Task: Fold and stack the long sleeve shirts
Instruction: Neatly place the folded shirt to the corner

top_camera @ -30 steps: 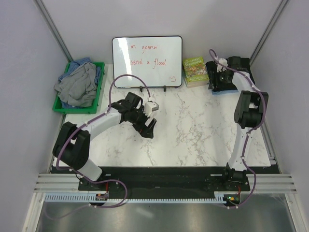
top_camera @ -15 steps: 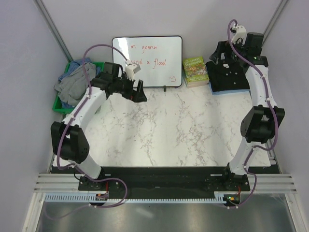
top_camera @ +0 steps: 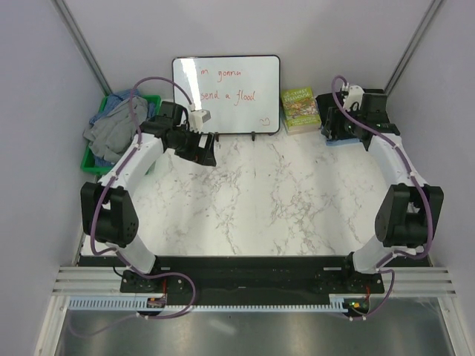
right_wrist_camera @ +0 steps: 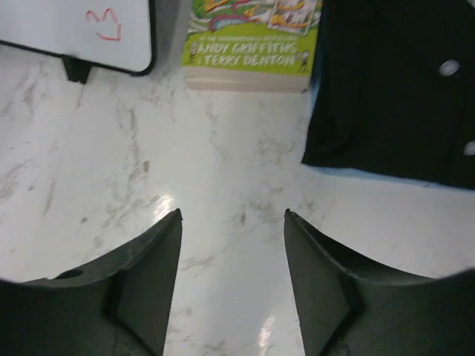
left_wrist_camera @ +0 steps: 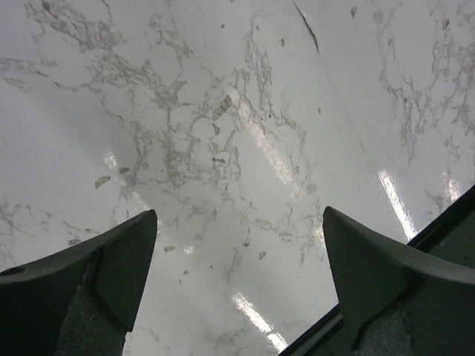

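Observation:
A folded black long sleeve shirt [top_camera: 347, 124] with small pale buttons [right_wrist_camera: 447, 67] lies at the back right on a light blue one, whose edge [right_wrist_camera: 371, 175] shows beneath it. Grey and blue shirts [top_camera: 117, 132] are heaped in the green bin [top_camera: 152, 141] at the back left. My right gripper [right_wrist_camera: 232, 215] hovers open over bare marble just left of the black shirt [right_wrist_camera: 393, 81], holding nothing; in the top view it [top_camera: 332, 127] sits at the stack's near left corner. My left gripper [top_camera: 205, 150] hangs wide open and empty above the marble before the whiteboard [top_camera: 226, 95]; its fingers [left_wrist_camera: 119, 259] frame only tabletop.
A green-covered book [top_camera: 300, 110] lies between the whiteboard and the shirt stack, also in the right wrist view [right_wrist_camera: 252, 44]. The whiteboard's corner [right_wrist_camera: 74, 30] stands left of the book. Grey walls close in both sides. The marble table [top_camera: 282, 200] spreads out in front.
The left arm swung up from the table's middle to the whiteboard's front. The right arm rose off the black shirt stack and now hovers beside it.

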### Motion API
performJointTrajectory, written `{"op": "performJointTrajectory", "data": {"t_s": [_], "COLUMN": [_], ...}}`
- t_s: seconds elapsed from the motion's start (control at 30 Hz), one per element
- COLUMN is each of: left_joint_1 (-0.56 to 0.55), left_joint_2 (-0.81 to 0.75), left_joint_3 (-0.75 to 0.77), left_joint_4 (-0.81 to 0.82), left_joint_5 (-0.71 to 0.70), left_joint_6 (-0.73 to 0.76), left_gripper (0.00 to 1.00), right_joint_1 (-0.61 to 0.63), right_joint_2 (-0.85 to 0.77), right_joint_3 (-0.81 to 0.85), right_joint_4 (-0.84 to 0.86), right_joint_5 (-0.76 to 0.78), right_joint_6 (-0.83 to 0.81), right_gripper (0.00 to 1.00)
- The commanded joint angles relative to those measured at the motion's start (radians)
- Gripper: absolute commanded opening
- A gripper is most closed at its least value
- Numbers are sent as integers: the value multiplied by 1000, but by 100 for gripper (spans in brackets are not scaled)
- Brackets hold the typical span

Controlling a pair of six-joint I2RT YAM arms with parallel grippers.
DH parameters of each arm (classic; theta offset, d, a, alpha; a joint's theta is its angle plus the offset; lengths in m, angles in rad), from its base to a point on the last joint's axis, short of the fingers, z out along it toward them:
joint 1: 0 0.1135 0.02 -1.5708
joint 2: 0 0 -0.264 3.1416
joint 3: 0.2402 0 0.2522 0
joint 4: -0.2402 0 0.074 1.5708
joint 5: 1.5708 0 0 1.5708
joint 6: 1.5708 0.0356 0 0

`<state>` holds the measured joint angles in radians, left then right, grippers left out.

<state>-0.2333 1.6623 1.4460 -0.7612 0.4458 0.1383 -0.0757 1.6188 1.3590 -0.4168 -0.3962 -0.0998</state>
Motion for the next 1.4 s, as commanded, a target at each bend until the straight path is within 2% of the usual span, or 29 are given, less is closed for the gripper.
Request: {"op": "performJointTrajectory", "data": {"t_s": [0.0, 0.1, 0.27, 0.33, 0.43, 0.7, 1.2, 1.3, 1.37], "left_joint_1": [0, 0, 2, 5, 8, 11, 22, 26, 29], "left_joint_2": [-65, -78, -85, -88, -84, -53, -18, -18, -19], "left_joint_3": [-21, -35, -59, -67, -79, -72, -55, -55, -61], "left_joint_4": [-12, -9, -7, -7, -7, -6, -7, -6, -7], "left_joint_5": [-2, -5, -45, -56, -68, -75, -67, -71, -73], "left_joint_6": [-20, -37, -49, -54, -60, -63, -57, -54, -54], "left_gripper": [99, 99, 99, 99, 99, 99, 99, 99, 99], "right_joint_1": [2, 7, 11, 16, 25, 40, 51, 56, 57], "right_joint_2": [90, 255, 468, 510, 572, 682, 756, 771, 780], "right_joint_3": [70, 224, 443, 507, 564, 643, 675, 690, 706], "right_joint_4": [260, 274, 276, 274, 274, 289, 299, 300, 305], "right_joint_5": [166, 177, 178, 174, 183, 244, 284, 289, 289], "right_joint_6": [-9, 9, 25, 29, 31, 22, 35, 43, 48], "right_gripper": [61, 50, 41, 40, 44, 48, 47, 45, 39]}}
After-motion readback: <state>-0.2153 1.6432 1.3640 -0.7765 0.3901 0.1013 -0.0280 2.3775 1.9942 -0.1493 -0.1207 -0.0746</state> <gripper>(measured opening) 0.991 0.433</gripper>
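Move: From the right hand, the folded black shirt's middle lies about 20 cm ahead, 14 cm to the right and 15 cm below. Under it is the blue shirt, its middle about 19 cm ahead and 14 cm right; the book lies some 20 cm ahead and 8 cm left. From the left hand, the black shirt is roughly 27 cm ahead, 62 cm right and 12 cm below. The right hand reaches 20 cm forward, then sinks 9 cm to the black shirt's book-side edge, fingers half closing. ##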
